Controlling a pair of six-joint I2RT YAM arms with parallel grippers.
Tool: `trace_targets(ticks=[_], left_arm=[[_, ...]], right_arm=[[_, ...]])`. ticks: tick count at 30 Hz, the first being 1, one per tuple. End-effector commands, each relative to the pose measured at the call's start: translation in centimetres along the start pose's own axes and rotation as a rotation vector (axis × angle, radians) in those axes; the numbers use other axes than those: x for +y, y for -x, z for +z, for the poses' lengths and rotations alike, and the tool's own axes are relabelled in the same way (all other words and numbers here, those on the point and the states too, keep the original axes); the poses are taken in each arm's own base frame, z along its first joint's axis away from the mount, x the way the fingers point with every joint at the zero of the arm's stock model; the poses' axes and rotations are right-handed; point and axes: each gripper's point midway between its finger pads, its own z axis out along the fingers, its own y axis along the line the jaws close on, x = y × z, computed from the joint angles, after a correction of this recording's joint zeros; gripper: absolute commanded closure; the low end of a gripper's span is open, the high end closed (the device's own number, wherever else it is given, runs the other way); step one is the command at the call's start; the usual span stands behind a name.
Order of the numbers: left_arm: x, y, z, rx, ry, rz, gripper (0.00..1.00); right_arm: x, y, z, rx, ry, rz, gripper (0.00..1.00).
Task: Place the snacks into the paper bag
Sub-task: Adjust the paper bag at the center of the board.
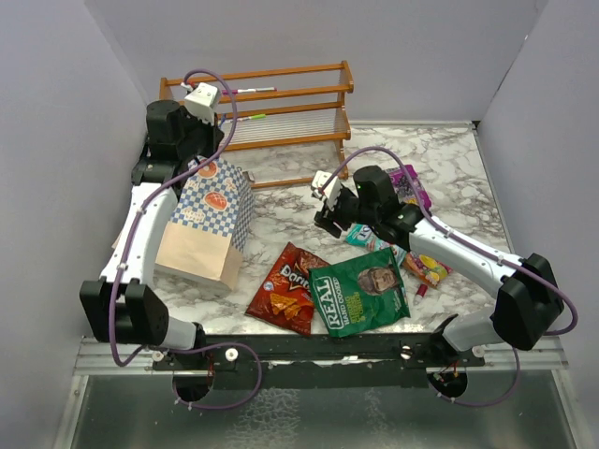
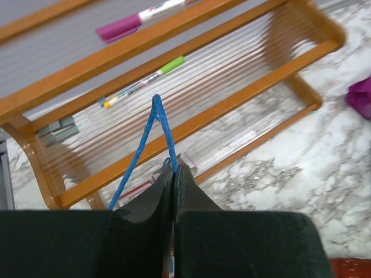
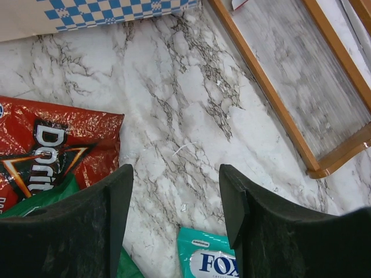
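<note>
The blue-and-white checkered paper bag stands at the left of the marble table. My left gripper is over the bag's top, shut on its thin blue string handle. The snacks lie to the right of the bag: red Doritos, a green REAL chips bag, a teal Fox pack, a red-yellow pack and a magenta pack. My right gripper hangs open over bare marble, just beyond the teal pack, with nothing between its fingers.
A wooden rack stands at the back of the table, with a purple marker and a green-capped pen on its shelves. Grey walls close in the left, back and right sides.
</note>
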Motion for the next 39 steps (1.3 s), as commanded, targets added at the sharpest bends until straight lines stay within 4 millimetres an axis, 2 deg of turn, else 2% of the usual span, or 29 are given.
trace_targets(ticks=[1,8,14,21,26,28,34,36,39], left_arm=[[-4.3,3.2,-3.3,-0.088,-0.127,-0.033,1.00],[-7.0,6.0,-5.9,-0.139,-0.190,-0.045,1.00],[-9.1,8.2,-7.1,-0.192,-0.273,-0.033,1.00],[-10.9,9.0,-7.4,-0.214,-0.362,-0.013,1.00],[-12.6,10.2,-9.0,-0.247,-0.438,0.014,1.00],[-13.3,10.0,-9.9,-0.252,-0.472,0.029,1.00],[-15.3,7.3,-11.7,-0.214,-0.594,0.081,1.00],[-15.8,6.4,-12.3,-0.205,-0.625,0.124,1.00],[-16.2,5.1,-13.4,-0.190,-0.649,0.166,1.00]], right_arm=[[-0.8,1.2,-0.2,-0.043,-0.033,0.004,0.38],[-0.9,1.2,-0.4,-0.048,-0.055,0.075,0.31],[-1.5,1.3,-0.7,-0.078,-0.105,0.133,0.28],[-2.9,1.3,-2.0,-0.101,-0.171,0.152,0.28],[-4.0,1.3,-2.7,-0.110,-0.173,0.232,0.28],[-3.9,1.5,-2.6,-0.121,-0.163,0.247,0.28],[-3.6,1.8,-1.8,-0.143,-0.135,0.282,0.24],[-3.7,2.2,-1.5,-0.150,-0.122,0.269,0.19],[-4.1,3.2,-1.1,-0.178,-0.116,0.262,0.18]])
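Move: The shut left fingers already hold the blue cord handle, with the paper bag's middle about 8 cm back, 5 cm left and 18 cm below them. The open marble patch it is being taken to lies some 18 cm right, level fore and aft, and 30 cm down. The Doritos bag is 17 cm right and 18 cm back, the wooden rack 20 cm ahead and 10 cm right. From the right hand the paper bag is about 33 cm left, 7 cm ahead. Keeping its pinch on the blue cord handle, the left hand draws the paper bag back about 14 cm and right 10 cm towards the open patch by the Doritos bag, rising some 8 cm, mostly early on, while turning about 30 degrees clockwise. The right hand, empty, edges a couple of centimetres forward and right, rolls and turns slightly clockwise, and opens wider. ##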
